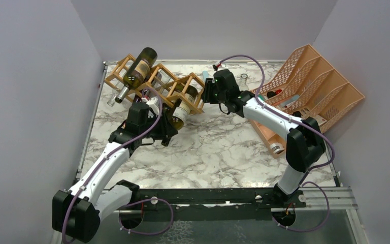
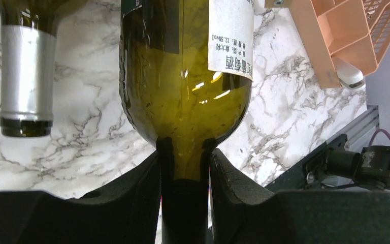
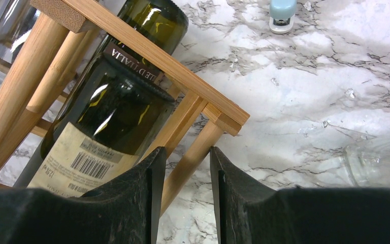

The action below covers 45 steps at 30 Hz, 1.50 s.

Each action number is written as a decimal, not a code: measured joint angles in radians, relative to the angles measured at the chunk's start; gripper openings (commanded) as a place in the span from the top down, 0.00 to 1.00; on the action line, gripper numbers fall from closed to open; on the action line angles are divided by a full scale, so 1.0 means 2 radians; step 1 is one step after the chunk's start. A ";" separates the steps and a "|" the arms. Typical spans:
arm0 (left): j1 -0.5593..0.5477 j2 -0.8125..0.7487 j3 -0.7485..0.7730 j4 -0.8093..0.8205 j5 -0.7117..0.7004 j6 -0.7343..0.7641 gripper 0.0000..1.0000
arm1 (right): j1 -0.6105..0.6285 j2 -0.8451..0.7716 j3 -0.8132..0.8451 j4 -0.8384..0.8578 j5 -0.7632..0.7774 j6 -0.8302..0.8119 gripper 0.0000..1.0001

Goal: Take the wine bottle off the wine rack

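The light tan wooden wine rack [image 1: 155,81] stands at the back left of the marble table. A green wine bottle [image 1: 184,105] lies in its right-hand cell, neck toward me. My left gripper [image 1: 172,122] is shut on that neck. In the left wrist view the bottle [image 2: 183,91] fills the middle, its neck pinched in my left gripper [image 2: 184,157]. My right gripper [image 1: 206,91] sits at the rack's right end. In the right wrist view my right gripper [image 3: 185,157] is part open around a wooden strut of the rack [image 3: 193,152], beside the bottle [image 3: 106,117].
A second bottle [image 1: 139,71] lies across the rack's top left; its silver-foiled neck [image 2: 26,76] hangs left of the held bottle. A peach mesh file organizer [image 1: 310,86] fills the right side. A clear glass [image 3: 376,162] and a light blue object [image 3: 283,12] lie on the marble. Walls enclose left, back and right.
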 measured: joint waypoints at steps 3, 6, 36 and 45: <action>0.000 -0.014 0.000 -0.021 0.001 -0.012 1.00 | 0.000 0.000 0.000 0.000 0.000 0.000 0.59; 0.000 -0.029 0.000 -0.041 0.002 -0.027 1.00 | 0.000 0.000 0.000 0.000 0.000 0.000 0.59; 0.000 -0.071 0.115 -0.224 -0.021 -0.063 1.00 | 0.000 0.011 0.015 0.000 0.008 -0.008 0.58; -0.001 -0.076 0.153 -0.287 -0.028 -0.059 1.00 | 0.000 0.014 0.019 -0.001 0.010 -0.015 0.57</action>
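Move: Around the neck of the wine bottle, the left fingers are already shut. The bottle's middle lies about 9 cm ahead and 4 cm right, roughly level. The rack's right cell, still holding its base end, is some 16 cm ahead, 6 cm right and slightly lower; a silver-necked bottle sticks out 5 cm ahead, 6 cm left and 8 cm below. From the right hand, at the rack's end post (2 cm left), the bottle's middle is about 7 cm back and 10 cm left. Drawing the bottle out of the rack by its pinched neck, the left hand first pulls back towards the base with little rise, then mostly lifts while still backing off: in all about 7 cm up, 6.5 cm back and 3 cm left, the wrist tilting some 10 degrees. The right hand keeps its fingers around the rack's end post, steadying the rack and edging about 1 cm forward. ##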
